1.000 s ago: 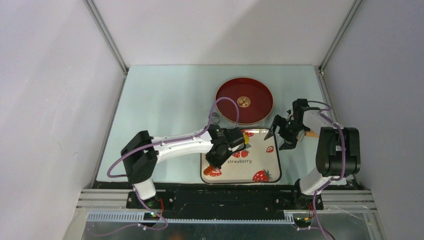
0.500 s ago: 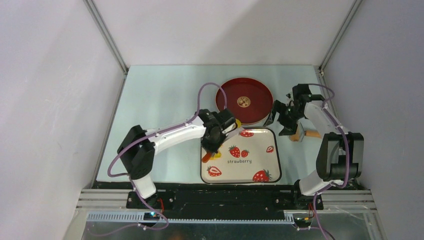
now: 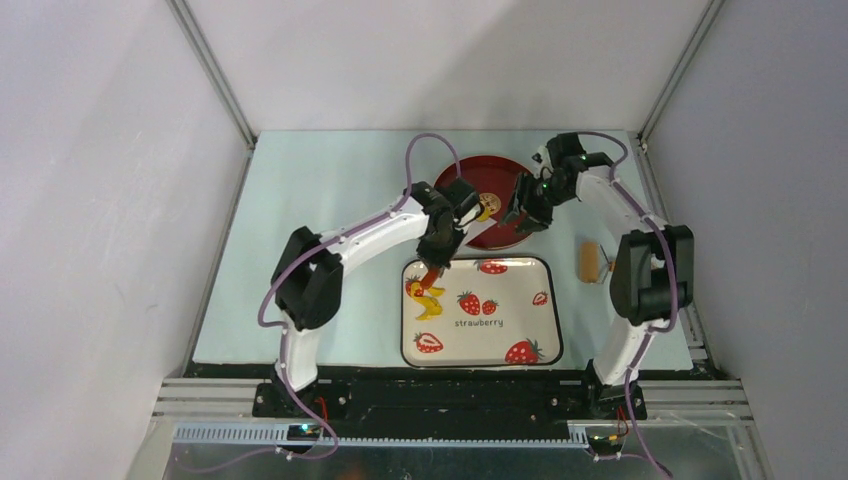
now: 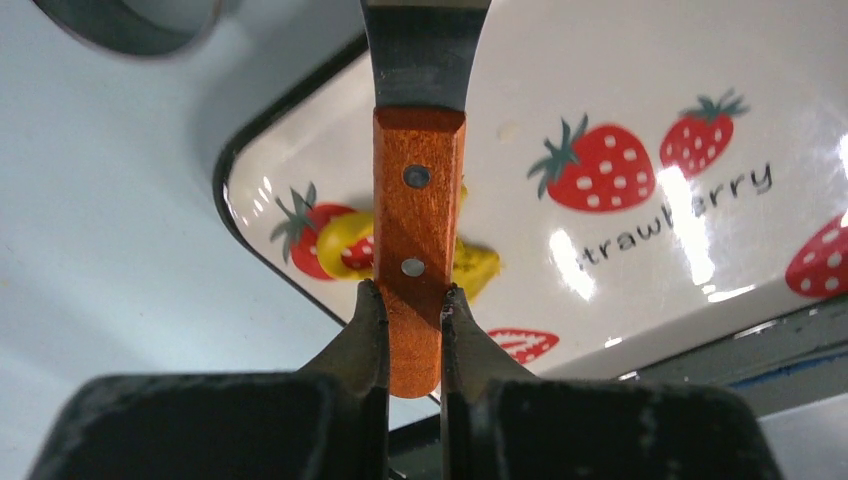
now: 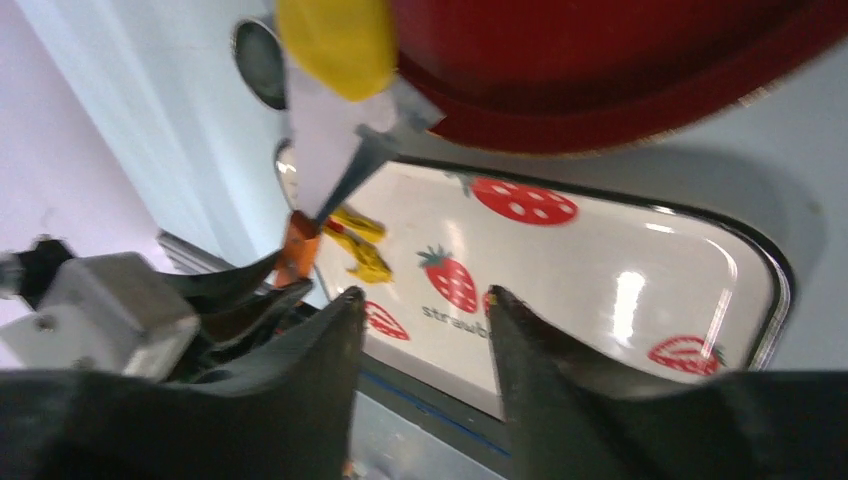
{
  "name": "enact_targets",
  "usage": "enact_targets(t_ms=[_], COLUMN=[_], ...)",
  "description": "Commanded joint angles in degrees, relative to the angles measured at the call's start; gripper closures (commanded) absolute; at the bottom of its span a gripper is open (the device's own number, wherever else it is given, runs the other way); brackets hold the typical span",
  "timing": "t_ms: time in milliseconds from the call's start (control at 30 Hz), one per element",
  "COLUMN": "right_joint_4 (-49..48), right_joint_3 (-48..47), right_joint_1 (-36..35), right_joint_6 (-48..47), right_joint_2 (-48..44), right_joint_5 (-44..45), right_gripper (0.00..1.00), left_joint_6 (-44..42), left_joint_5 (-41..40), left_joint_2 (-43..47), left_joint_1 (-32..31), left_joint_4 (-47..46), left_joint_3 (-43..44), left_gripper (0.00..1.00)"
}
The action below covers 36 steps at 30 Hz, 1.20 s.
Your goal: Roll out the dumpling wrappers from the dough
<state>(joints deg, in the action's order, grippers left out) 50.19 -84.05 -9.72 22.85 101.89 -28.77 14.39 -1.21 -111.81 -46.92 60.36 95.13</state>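
Note:
My left gripper (image 3: 437, 262) (image 4: 412, 295) is shut on the wooden handle (image 4: 418, 200) of a metal scraper. The scraper's blade (image 5: 330, 150) carries a round yellow dumpling wrapper (image 5: 335, 45) (image 3: 482, 208) at the near rim of the red plate (image 3: 505, 180) (image 5: 640, 80). Irregular yellow dough (image 3: 425, 298) (image 4: 475, 268) (image 5: 360, 248) lies at the far-left corner of the strawberry tray (image 3: 540, 330) (image 5: 620, 290). My right gripper (image 3: 520, 215) (image 5: 420, 298) hovers open and empty over the plate's near right rim, just right of the blade.
A wooden roller (image 3: 590, 261) lies on the table right of the tray. A metal ring cutter (image 5: 258, 60) (image 4: 130, 20) stands on the table just beyond the tray's far-left corner. Grey walls close in the table on three sides.
My left arm has lifted the scraper with the wrapper off the tray toward the red plate. My right arm has swung away from the roller to the plate, its jaws narrowing.

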Motion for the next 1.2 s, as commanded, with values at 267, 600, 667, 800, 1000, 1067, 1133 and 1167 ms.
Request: enact_targets(t_ms=[267,600,667,800,1000,1067,1133,1167], right_joint_4=[-4.41,-6.40,-6.86,-6.78,-6.93,-6.88,-7.01,-6.98], right_joint_3=[-16.74,-19.18,-19.11,-19.65,-19.87,-19.92,-19.89,-19.99], right_joint_1=[-4.15,-5.97,-6.20,-6.58,-6.97,-7.07,-7.21,-7.20], right_joint_6=[5.98,8.24,8.34,7.96,6.38,5.71,5.30,5.10], right_joint_2=[16.73,23.67,24.62,26.36,26.56,26.29,26.12,26.11], right_joint_5=[-11.82,-10.70,-10.22,-8.11,-3.39,-1.64,0.68,1.19], right_gripper=[0.87,0.90,0.90,0.90,0.90,0.91,0.91,0.90], left_joint_6=[-3.34,-2.74,-2.69,-2.63,-2.74,-2.71,-2.75,-2.77], left_joint_5=[2.66,3.54,3.66,3.76,3.92,4.14,4.10,4.06], left_joint_2=[-7.68,-8.40,-8.57,-8.98,-9.79,-9.83,-9.61,-9.55], left_joint_1=[3.62,4.00,4.01,3.97,3.96,4.02,3.99,3.99], left_joint_4=[2.17,2.37,2.39,2.35,2.35,2.38,2.40,2.40], left_joint_3=[13.81,15.75,16.12,16.35,16.07,15.94,15.74,15.51], left_gripper=[1.00,1.00,1.00,1.00,1.00,1.00,1.00,1.00])
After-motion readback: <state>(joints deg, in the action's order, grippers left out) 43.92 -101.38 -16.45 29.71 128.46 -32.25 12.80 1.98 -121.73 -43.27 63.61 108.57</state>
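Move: The left hand holds the scraper with the yellow wrapper on its blade, and is taking it to the red plate. The plate's middle lies about 18 cm ahead, 9 cm right and 8 cm below; the metal cup is some 9 cm ahead, 3 cm left, and the strawberry tray's middle 6 cm back, 7 cm right, both 7 to 8 cm down. From the right hand the wrapper is about 4 cm ahead, 8 cm left and 8 cm lower; the plate's middle is 10 cm ahead, 4 cm left and 12 cm lower. The right fingers shut empty and their closed tips come down to the scraper blade just beside the wrapper, seeming to touch the metal: the hand first sweeps left and forward over the plate, then sinks, about 8 cm left, 6 cm forward and 8 cm down in all. The left hand keeps its grip on the handle, carries the blade some 4 cm forward and slightly right, then holds it steady. ##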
